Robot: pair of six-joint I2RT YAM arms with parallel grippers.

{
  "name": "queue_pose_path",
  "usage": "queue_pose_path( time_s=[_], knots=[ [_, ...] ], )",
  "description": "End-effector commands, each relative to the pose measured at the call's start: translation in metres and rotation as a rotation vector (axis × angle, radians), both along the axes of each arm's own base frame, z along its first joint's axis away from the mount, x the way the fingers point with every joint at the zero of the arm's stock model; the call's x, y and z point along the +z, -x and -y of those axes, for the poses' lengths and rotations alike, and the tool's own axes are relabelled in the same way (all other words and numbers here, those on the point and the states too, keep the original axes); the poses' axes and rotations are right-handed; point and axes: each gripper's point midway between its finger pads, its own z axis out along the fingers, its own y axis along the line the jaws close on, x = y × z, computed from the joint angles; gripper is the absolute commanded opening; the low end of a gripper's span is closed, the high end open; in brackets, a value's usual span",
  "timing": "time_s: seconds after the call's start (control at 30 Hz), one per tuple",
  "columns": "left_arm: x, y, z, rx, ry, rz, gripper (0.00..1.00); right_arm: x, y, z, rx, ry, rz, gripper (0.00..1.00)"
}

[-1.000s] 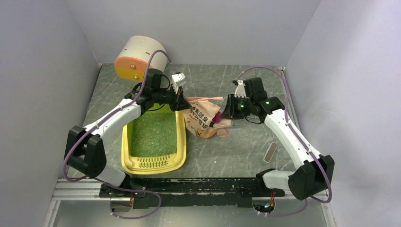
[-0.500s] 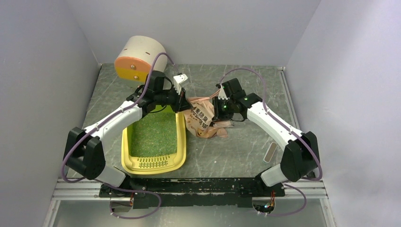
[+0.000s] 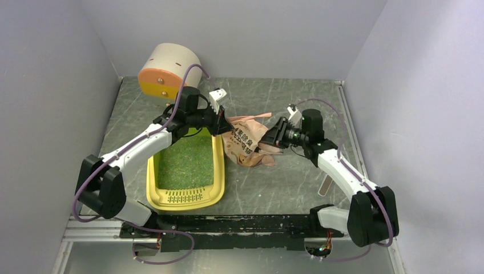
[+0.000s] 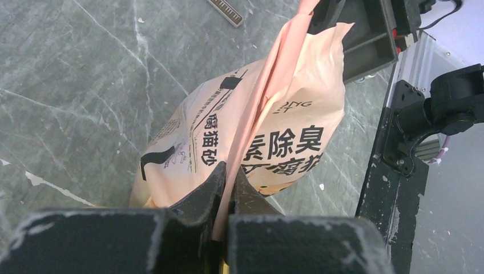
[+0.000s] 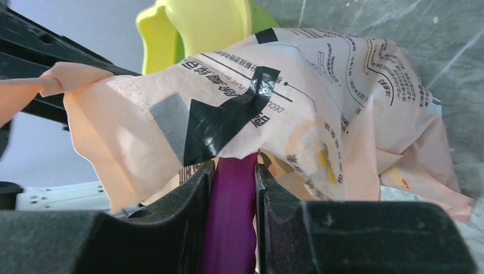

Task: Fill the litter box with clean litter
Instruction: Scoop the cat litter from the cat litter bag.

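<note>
The yellow litter box [image 3: 218, 171] lies at left centre with green clean litter [image 3: 185, 162] covering its floor. Right beside it stands a pink-beige printed bag [image 3: 245, 145]. My left gripper [image 3: 224, 127] is shut on the bag's upper edge [image 4: 268, 85], which runs thin between its fingers [image 4: 228, 182]. My right gripper [image 3: 268, 140] is shut on the handle of a magenta scoop [image 5: 231, 217]. The handle runs up under the bag's torn, taped flap [image 5: 228, 123], and the scoop's bowl is hidden. The yellow litter box [image 5: 194, 28] shows behind the bag.
A white cylinder with an orange end [image 3: 168, 68] sits at the back left corner. A small flat strip [image 3: 326, 184] lies on the table by the right arm. Grey walls close in three sides, and a black rail [image 3: 228, 222] runs along the near edge.
My right arm has turned its wrist at the right side of the bag while keeping the scoop, its elbow drawing back. The left gripper still holds the bag's edge in the same place.
</note>
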Motion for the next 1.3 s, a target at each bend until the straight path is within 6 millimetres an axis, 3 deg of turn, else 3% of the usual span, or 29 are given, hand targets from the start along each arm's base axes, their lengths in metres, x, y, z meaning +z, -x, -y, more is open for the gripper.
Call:
queue_pose_path(
  time_s=[0.0,0.4,0.67,0.97,1.13,1.27],
  knots=[
    [0.012,0.003,0.003,0.009,0.033,0.025,0.05,0.064,-0.003,-0.002,0.030,-0.339,0.139,0.00],
    [0.014,-0.009,-0.006,0.140,0.072,-0.005,0.05,0.066,0.026,0.041,-0.039,-0.672,0.088,0.00],
    [0.031,-0.022,-0.019,0.187,0.184,-0.009,0.05,0.050,0.035,0.071,-0.117,-0.713,0.052,0.00],
    [0.035,-0.022,-0.022,0.184,0.171,0.015,0.05,0.029,0.028,0.095,-0.221,-0.565,0.014,0.00],
    [0.042,-0.018,-0.020,0.148,0.176,0.033,0.05,0.025,0.012,0.113,-0.279,-0.259,0.066,0.00],
    [0.052,-0.010,-0.015,0.078,0.191,0.060,0.05,0.024,0.014,0.113,-0.232,-0.166,0.005,0.00]
  ],
)
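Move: The litter bag stands about 7 cm to the left of the right hand, nearly level with it front to back, its middle some 8 cm lower; the held scoop's bowl is hidden inside. A metal ruler lies on the table roughly 16 cm to this hand's right and 5 cm ahead, while the litter box is some 35 cm to its left and 11 cm back. From the left hand, pinching the rim, the bag's middle is about 8 cm right, 5 cm back and 9 cm down. The scoop is drawn out of the bag by the right hand, still gripping its handle: about 11 cm to the right and 6 cm up, easing back slightly then forward again. Its wrist tips the bowl side up to some 40 degrees, then half undoes that tilt, swinging a little clockwise. The left fingers keep their pinch on the rim, drifting about 2 cm forward and left with a slight counter-clockwise turn. ##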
